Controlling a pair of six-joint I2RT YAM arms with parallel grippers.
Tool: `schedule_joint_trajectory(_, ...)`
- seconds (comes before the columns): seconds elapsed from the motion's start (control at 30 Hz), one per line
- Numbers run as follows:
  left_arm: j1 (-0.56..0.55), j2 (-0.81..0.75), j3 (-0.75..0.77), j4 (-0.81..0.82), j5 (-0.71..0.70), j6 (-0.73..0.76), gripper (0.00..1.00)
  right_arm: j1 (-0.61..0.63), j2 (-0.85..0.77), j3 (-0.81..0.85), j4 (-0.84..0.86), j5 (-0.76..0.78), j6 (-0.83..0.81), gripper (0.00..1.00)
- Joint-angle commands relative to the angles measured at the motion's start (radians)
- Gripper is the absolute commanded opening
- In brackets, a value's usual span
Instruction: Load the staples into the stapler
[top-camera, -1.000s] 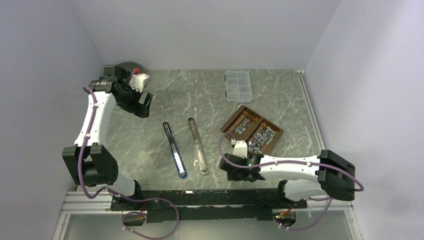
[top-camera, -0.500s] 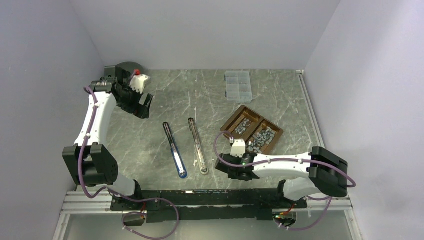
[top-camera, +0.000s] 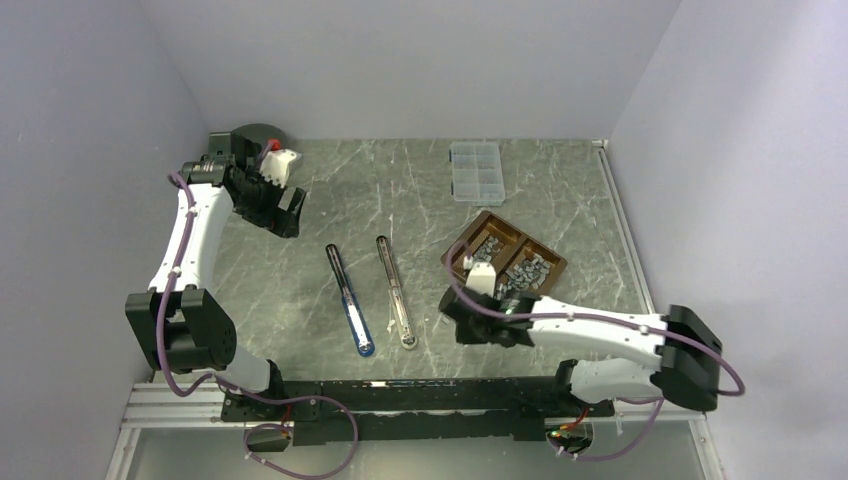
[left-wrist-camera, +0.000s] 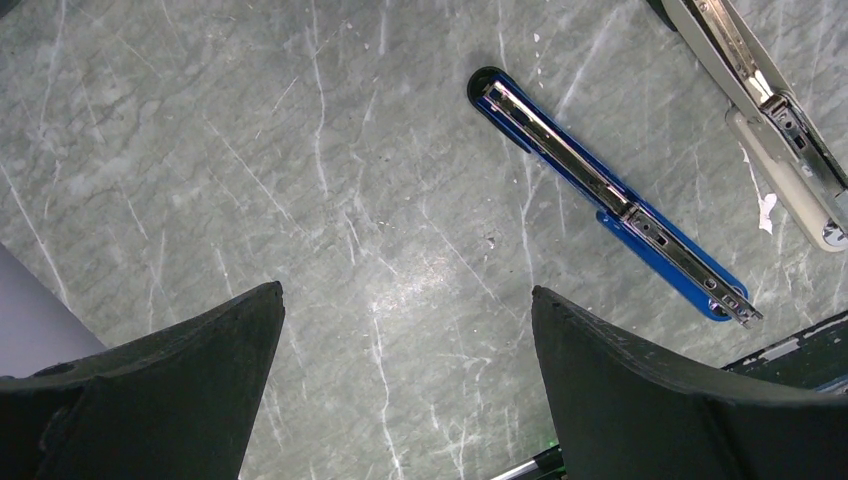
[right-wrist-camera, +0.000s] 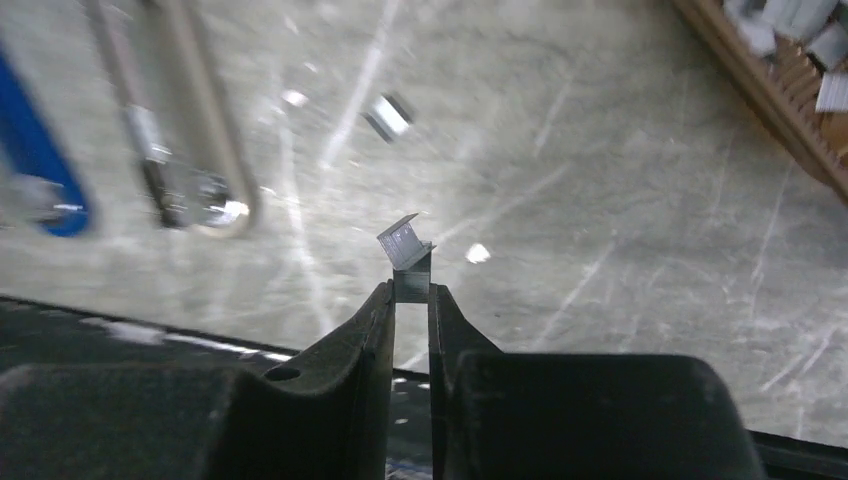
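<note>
In the right wrist view my right gripper (right-wrist-camera: 411, 292) is shut on a short silver strip of staples (right-wrist-camera: 405, 250) that sticks up from its fingertips, held just above the table. One more loose strip (right-wrist-camera: 388, 115) lies on the marble beyond it. Many staples (top-camera: 522, 270) fill the brown tray (top-camera: 557, 262). Two staplers lie opened out flat: a blue one (top-camera: 350, 300) and a cream one (top-camera: 396, 292), both left of my right gripper (top-camera: 465, 322). My left gripper (left-wrist-camera: 405, 290) hangs open and holds nothing, high at the far left, with the blue stapler (left-wrist-camera: 610, 195) below it.
A clear plastic compartment box (top-camera: 476, 172) stands at the back, behind the tray. The cream stapler (left-wrist-camera: 770, 110) shows at the right edge of the left wrist view. The black rail of the arm bases (top-camera: 400, 395) runs along the near edge.
My right wrist shifted slightly left, then came back up toward the tray, its jaws narrowing. The left arm has stayed still and open.
</note>
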Motion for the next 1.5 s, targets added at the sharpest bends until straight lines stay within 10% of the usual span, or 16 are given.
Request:
schedule_joint_trajectory(0.0, 0.004, -0.037, 0.027, -0.014, 0.061, 0.021, 0.99, -0.157, -0.127, 0.063, 0.04, -0.246, -0.157, 0.06)
schedule_joint_trajectory(0.4, 0.002, -0.102, 0.059, -0.064, 0.177, 0.111, 0.99, -0.498, -0.038, -0.092, 0.372, -1.05, -0.218, 0.0)
schedule_joint_trajectory(0.63, -0.061, -0.19, 0.001, -0.089, 0.384, 0.244, 0.99, -0.56, -0.049, -0.055, 0.4, -1.164, -0.23, 0.01)
schedule_joint_trajectory(1.0, -0.649, -0.064, 0.031, 0.112, 0.255, 0.121, 0.99, -0.613, -0.084, 0.018, 0.4, -1.228, -0.322, 0.0)
schedule_joint_trajectory(1.47, -0.818, 0.07, 0.068, 0.275, 0.324, -0.134, 1.0, -0.698, -0.149, -0.01, 0.444, -1.339, -0.343, 0.0)
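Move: The staples pinched in the right fingers lie about 35 cm to the right of the left hand, 20 cm nearer the base and 14 cm lower; the beige stapler is 20 cm to its right, 8 cm back and 18 cm below. From the right hand, that stapler is some 12 cm ahead and 15 cm left, with a loose staple 7 cm ahead, 4 cm left, and the brown tray 20 cm ahead, 9 cm right, all about 4 cm lower. The open left hand sweeps about 30 cm right and 10 cm back, arching up before it sinks again over the beige stapler towards the held staples, and turns some 50 degrees clockwise. Keeping its pinch on the staples, the right hand rises about 12 cm with a dip on the way, drifting left, while its wrist rolls until the fingers point left towards the other gripper. ##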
